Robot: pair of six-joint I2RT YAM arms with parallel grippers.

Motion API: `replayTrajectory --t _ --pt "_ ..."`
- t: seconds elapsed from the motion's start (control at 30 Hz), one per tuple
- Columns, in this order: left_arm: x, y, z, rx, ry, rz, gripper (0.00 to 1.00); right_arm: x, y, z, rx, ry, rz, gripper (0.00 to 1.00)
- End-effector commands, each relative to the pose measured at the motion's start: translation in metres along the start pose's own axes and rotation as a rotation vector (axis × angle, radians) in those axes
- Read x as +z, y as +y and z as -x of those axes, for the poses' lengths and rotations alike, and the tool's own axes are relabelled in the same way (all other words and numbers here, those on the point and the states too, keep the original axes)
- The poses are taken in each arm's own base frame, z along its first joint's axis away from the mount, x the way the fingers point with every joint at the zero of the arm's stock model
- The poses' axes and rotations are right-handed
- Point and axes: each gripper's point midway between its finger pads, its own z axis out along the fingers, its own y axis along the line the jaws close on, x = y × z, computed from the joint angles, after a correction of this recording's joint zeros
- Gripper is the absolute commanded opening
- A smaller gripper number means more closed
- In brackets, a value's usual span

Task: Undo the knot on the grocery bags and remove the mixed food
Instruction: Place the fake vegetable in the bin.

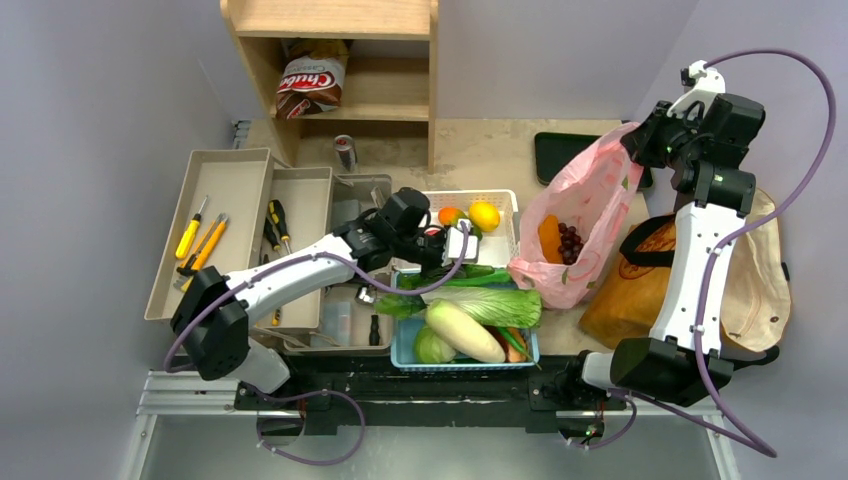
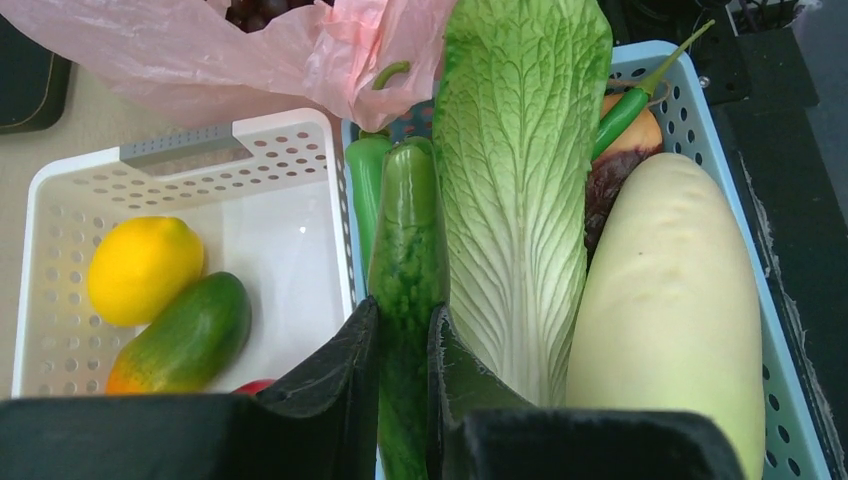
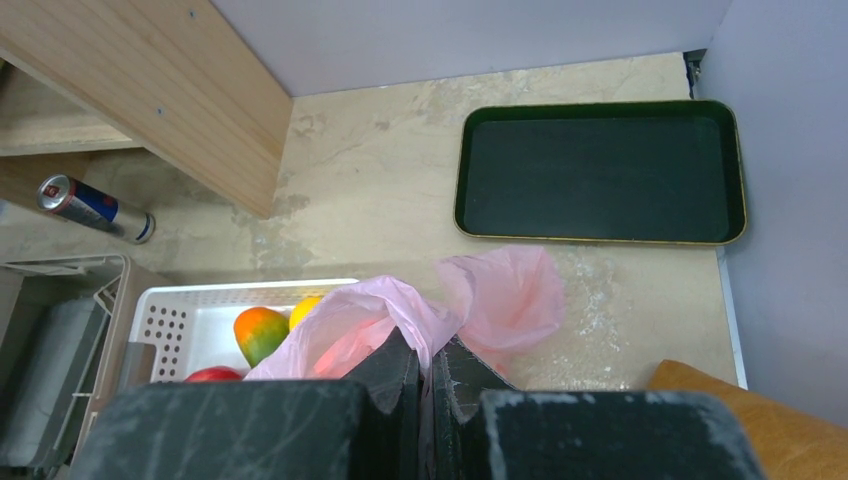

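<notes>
My left gripper [image 2: 402, 335] is shut on a long green cucumber [image 2: 405, 270], which lies along the back rim of the blue basket [image 2: 790, 350] beside napa cabbage [image 2: 515, 180] and a white daikon [image 2: 670, 310]. The thin pink bag [image 1: 580, 215] stands with its mouth open, and dark grapes [image 1: 570, 242] and an orange piece [image 1: 550, 238] show inside. My right gripper [image 3: 428, 365] is shut on the bag's upper edge, holding it up. The knot is out of view. The brown paper bag [image 1: 630, 290] lies under the right arm.
A white basket [image 2: 180, 150] holds a lemon [image 2: 143, 268] and a mango [image 2: 185, 335]. A dark tray [image 3: 600, 170] sits at the back right, with a can [image 3: 95, 208] by the wooden shelf [image 3: 150, 90]. Grey tool trays [image 1: 215, 215] stand at the left, a beige tote [image 1: 760, 270] at the right.
</notes>
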Motion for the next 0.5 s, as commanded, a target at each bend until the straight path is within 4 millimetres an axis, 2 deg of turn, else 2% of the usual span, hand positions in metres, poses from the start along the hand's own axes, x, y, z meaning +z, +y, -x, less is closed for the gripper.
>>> replayTrajectory --t 0.0,0.1,0.13,0.2,0.3,0.4,0.47 --pt "0.004 0.001 -0.026 0.008 0.087 -0.019 0.11 -0.011 0.01 0.025 -0.033 -0.087 0.023 0.0" --pt "0.003 0.0 -0.022 0.009 0.082 -0.03 0.51 -0.011 0.011 0.025 -0.027 -0.085 0.03 0.0" --pt "0.002 0.0 -0.018 0.016 0.069 -0.029 0.56 -0.011 0.012 0.025 -0.025 -0.085 0.036 0.0" --pt "-0.001 0.002 -0.005 0.02 0.038 -0.028 0.59 -0.011 0.016 0.026 -0.024 -0.088 0.054 0.0" --pt "-0.007 0.013 0.029 0.012 -0.026 0.003 0.6 -0.013 0.024 0.028 -0.028 -0.086 0.098 0.0" --pt "-0.019 0.029 0.086 0.032 -0.152 0.052 0.65 -0.017 0.036 0.027 -0.044 -0.08 0.162 0.0" --pt "-0.028 0.039 0.135 0.05 -0.249 0.077 0.61 -0.023 0.042 0.026 -0.063 -0.076 0.186 0.0"
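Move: Just in front of the left hand's side of the table, the blue bin it brings the cucumber to has its middle about 9 cm back, 3 cm right and 8 cm below. The green pepper lies roughly 7 cm right, 1 cm back; the napa cabbage 7 cm back and 8 cm right; the white bin 8 cm ahead, 1 cm right. From the right hand, the blue bin is some 29 cm back, 27 cm left and well below. Lowering the cucumber about 2.5 cm beside the green pepper at the blue bin's far edge, the left hand spreads its fingers, lets go, then lifts clear, rising some 4.5 cm from the lowest point. Its fingers keep pointing right and down. The right hand, still pinching the pink bag, drifts 1.5 cm left. ##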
